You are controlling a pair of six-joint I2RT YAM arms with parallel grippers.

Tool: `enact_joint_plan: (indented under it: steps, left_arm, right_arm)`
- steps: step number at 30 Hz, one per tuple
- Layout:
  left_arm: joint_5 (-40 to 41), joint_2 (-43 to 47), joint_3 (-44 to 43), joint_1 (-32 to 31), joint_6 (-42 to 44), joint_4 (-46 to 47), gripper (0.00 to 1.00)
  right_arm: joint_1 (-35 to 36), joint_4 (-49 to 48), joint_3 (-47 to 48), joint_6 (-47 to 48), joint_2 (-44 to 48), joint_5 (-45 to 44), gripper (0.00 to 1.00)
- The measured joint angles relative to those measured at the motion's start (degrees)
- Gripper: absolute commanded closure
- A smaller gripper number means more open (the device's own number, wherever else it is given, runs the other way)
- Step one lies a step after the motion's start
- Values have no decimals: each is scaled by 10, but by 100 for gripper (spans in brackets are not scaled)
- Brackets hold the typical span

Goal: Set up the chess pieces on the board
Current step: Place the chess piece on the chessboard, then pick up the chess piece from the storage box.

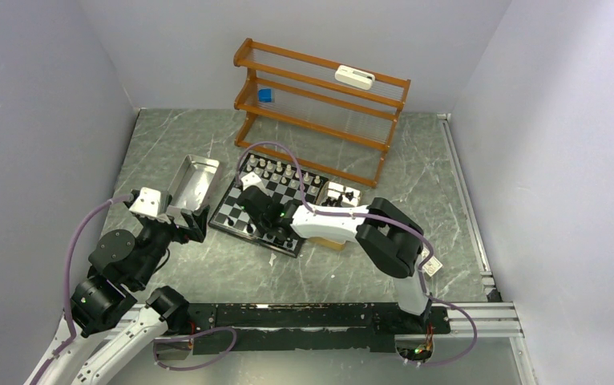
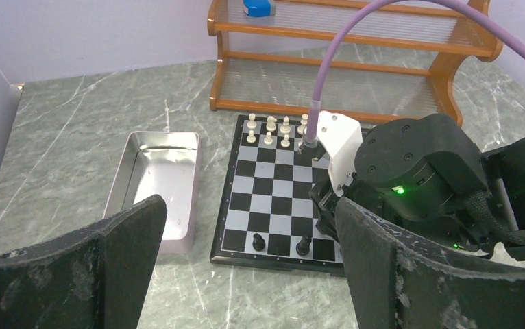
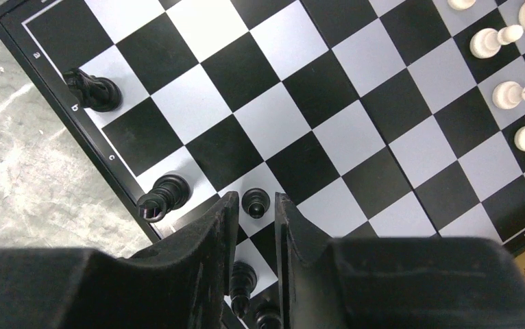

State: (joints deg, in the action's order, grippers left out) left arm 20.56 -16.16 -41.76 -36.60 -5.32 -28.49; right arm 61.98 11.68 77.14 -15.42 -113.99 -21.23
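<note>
The board [image 1: 236,210] lies mid-table. White chess pieces [image 2: 277,130] stand in its far rows, also at the right edge of the right wrist view [image 3: 513,92]. Black pieces [image 2: 258,241] stand along the near edge. My right gripper [image 3: 255,197] hovers low over that near edge, its jaws slightly apart around a black pawn [image 3: 255,205]. The pawn stands on a white square with a thin gap on each side. A black knight [image 3: 92,89] and another black piece [image 3: 164,195] stand to the left. My left gripper [image 2: 249,205] is wide open and empty, left of the board.
A shiny metal tray [image 1: 191,180] lies just left of the board, beside the left gripper. A wooden rack [image 1: 320,112] stands behind the board. A tan box sits at the board's right, partly under the right arm.
</note>
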Motion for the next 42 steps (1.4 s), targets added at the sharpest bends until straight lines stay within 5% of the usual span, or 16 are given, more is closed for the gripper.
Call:
enact_joint_plan:
  steps: [21,34,42]
  left_arm:
    - [0,0,0,0,0,0,2]
    - [-1,-1,0,0,0,0,2]
    - [-3,-3,0,0,0,0,3]
  right_arm:
    - [-25,24,-44,3,140,-37,71]
    - [-158,53,-162,5,275,-54,71]
    - [-235,34,-223,9,275,-49,70]
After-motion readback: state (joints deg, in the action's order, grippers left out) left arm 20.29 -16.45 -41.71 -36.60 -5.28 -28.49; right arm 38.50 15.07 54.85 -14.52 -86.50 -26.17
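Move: The next black pieces lie heaped in the box about 23 cm to the right of the right hand, some 10 cm farther out and 1 cm lower. The black pawn just set down stands between its open fingertips; a back-row piece stands 2 cm back and 4 cm left, another 4 cm back and 2 cm right. From the left hand, the heap is roughly 18 cm ahead, 35 cm right and 26 cm down. Right hand, fingers staying slightly open, rises 9 cm off the pawn, swings 23 cm right, then sinks towards the box. ##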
